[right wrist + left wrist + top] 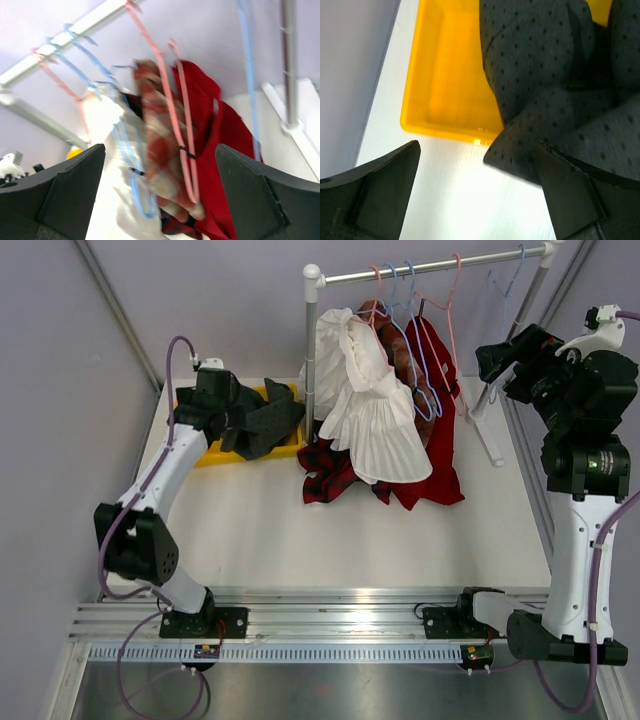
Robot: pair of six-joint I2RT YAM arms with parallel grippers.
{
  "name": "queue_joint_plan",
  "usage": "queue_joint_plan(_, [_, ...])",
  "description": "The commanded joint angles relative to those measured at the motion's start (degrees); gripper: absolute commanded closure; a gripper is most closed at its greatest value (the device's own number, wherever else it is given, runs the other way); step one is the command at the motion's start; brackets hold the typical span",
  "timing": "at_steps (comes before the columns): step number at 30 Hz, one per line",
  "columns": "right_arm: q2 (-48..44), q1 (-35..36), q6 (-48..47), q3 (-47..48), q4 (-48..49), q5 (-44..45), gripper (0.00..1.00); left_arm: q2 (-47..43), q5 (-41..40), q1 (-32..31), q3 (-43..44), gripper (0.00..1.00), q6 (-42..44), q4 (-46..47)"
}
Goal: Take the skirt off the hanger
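A dark dotted skirt (268, 420) (555, 75) lies draped in and over the yellow bin (215, 453) (445, 75), off any hanger. My left gripper (238, 425) (477, 147) hovers just above it, open, holding nothing. On the rail (430, 268) hang a white pleated skirt (375, 420) (107, 175), a red plaid one (400, 360) (160, 150) and a plain red one (440, 430) (210, 140), on blue and pink hangers (400, 300). My right gripper (490, 360) (160, 147) is raised to the right of them, open and empty.
An empty blue hanger (510, 275) (247, 75) hangs near the rail's right end. The rack's upright post (311, 350) stands beside the bin, and its right leg (490, 430) slants down to the table. Grey walls close in on both sides.
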Motion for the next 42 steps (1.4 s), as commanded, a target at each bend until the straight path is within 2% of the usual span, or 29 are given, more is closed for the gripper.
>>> queue_joint_plan(1, [2.76, 0.06, 1.12, 5.63, 3.69, -8.35, 0.01, -13.23, 4.18, -0.47, -4.01, 0.01, -3.84, 2.37])
queue_joint_plan(7, [14.72, 0.14, 2.35, 13.11, 3.95, -11.87, 0.01, -29.56, 10.17, -1.26, -17.21, 0.01, -5.51, 3.06])
queue_joint_plan(11, [21.48, 0.23, 3.84, 16.45, 5.27, -13.8, 0.03, -36.95, 11.4, -1.35, -24.68, 0.01, -5.96, 1.93])
queue_joint_plan(16, [27.12, 1.37, 4.37, 18.65, 5.01, -14.6, 0.06, -41.9, 13.16, -1.44, -28.47, 0.01, -5.87, 1.48])
queue_joint_plan(19, [29.58, 2.43, 4.11, 19.27, 5.27, -14.08, 0.15, -43.22, 14.13, -1.44, -29.96, 0.01, -5.78, 1.75])
queue_joint_plan(20, [30.37, 2.78, 4.02, 19.44, 5.27, -13.9, 0.27, -43.48, 14.22, -1.44, -30.32, 0.01, -5.69, 1.92])
queue_joint_plan(23, [31.25, 3.31, 3.85, 19.71, 5.36, -12.67, 0.55, -43.75, 14.48, -1.44, -31.02, 0.01, -5.86, 2.1])
queue_joint_plan(24, [31.43, 3.4, 3.85, 19.71, 5.45, -12.58, 0.74, -43.83, 14.66, -1.52, -31.2, 0.01, -5.95, 2.1])
queue_joint_plan(25, [31.43, 3.48, 3.76, 19.88, 5.45, -12.32, 0.84, -43.84, 15.18, -1.52, -31.37, 0.01, -6.22, 2.19])
queue_joint_plan(27, [31.78, 3.48, 3.32, 20.67, 5.1, -11.7, 1.0, -44.1, 15.97, -1.61, -31.64, 0.01, -6.31, 2.54])
queue_joint_plan(29, [32.31, 3.48, 2.62, 22.16, 4.22, -11.26, 1.0, -44.45, 17.29, -1.87, -31.2, 0.01, -5.87, 2.63])
queue_joint_plan(32, [31.7, 3.48, 2.18, 23.92, 4.13, -10.65, 1.0, -44.19, 15.2, -5.72, -28.75, 0.01, -4.11, 1.93])
queue_joint_plan(35, [32.31, 3.4, 1.3, 29.43, 1.42, -10.12, 1.0, -41.92, 5.98, -17.22, -21.73, 0.01, -1.4, 1.05])
queue_joint_plan(36, [32.66, 3.48, 1.04, 31.12, 0.28, -10.03, 1.0, -40.94, 3.87, -23.87, -16.49, 0.01, -0.6, 0.87])
queue_joint_plan(37, [32.84, 3.48, 0.68, 33.75, -1.56, -9.6, 1.0, -39.54, 1.67, -26.89, -13.91, 0.01, 0.97, 0.78])
queue_joint_plan(39, [32.4, 3.4, 0.42, 35.0, -2.72, -9.33, 1.0, -34.98, 2.87, -33.91, -5.06, 0.01, 1.69, 0.43])
queue_joint_plan(42, [29.51, 3.4, -0.28, 34.13, -3.34, -8.63, 1.0, -28.92, 11.21, -41.3, 1.74, 0.01, 2.04, 2.44])
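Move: The near shoulder of the pink hanger is about 15 cm ahead of the right hand, 5 cm to its left and 8 cm below. The red skirt on it hangs with its middle some 18 cm ahead, 9 cm left and 22 cm below that hand; the empty blue hanger is roughly 15 cm ahead, 6 cm right and 8 cm below. From the left hand, the pink hanger's shoulder is about 50 cm right, 5 cm ahead and 18 cm higher. The pink hanger's near shoulder is pinched between the right fingers, which rise a little, reach about 15 cm forward and down while drifting left and tipping down, then shut and lift some 4 cm. The left hand, already open, backs off about 15 cm from the yellow tray, then swings roughly 17 cm right and climbs, turning clockwise. ##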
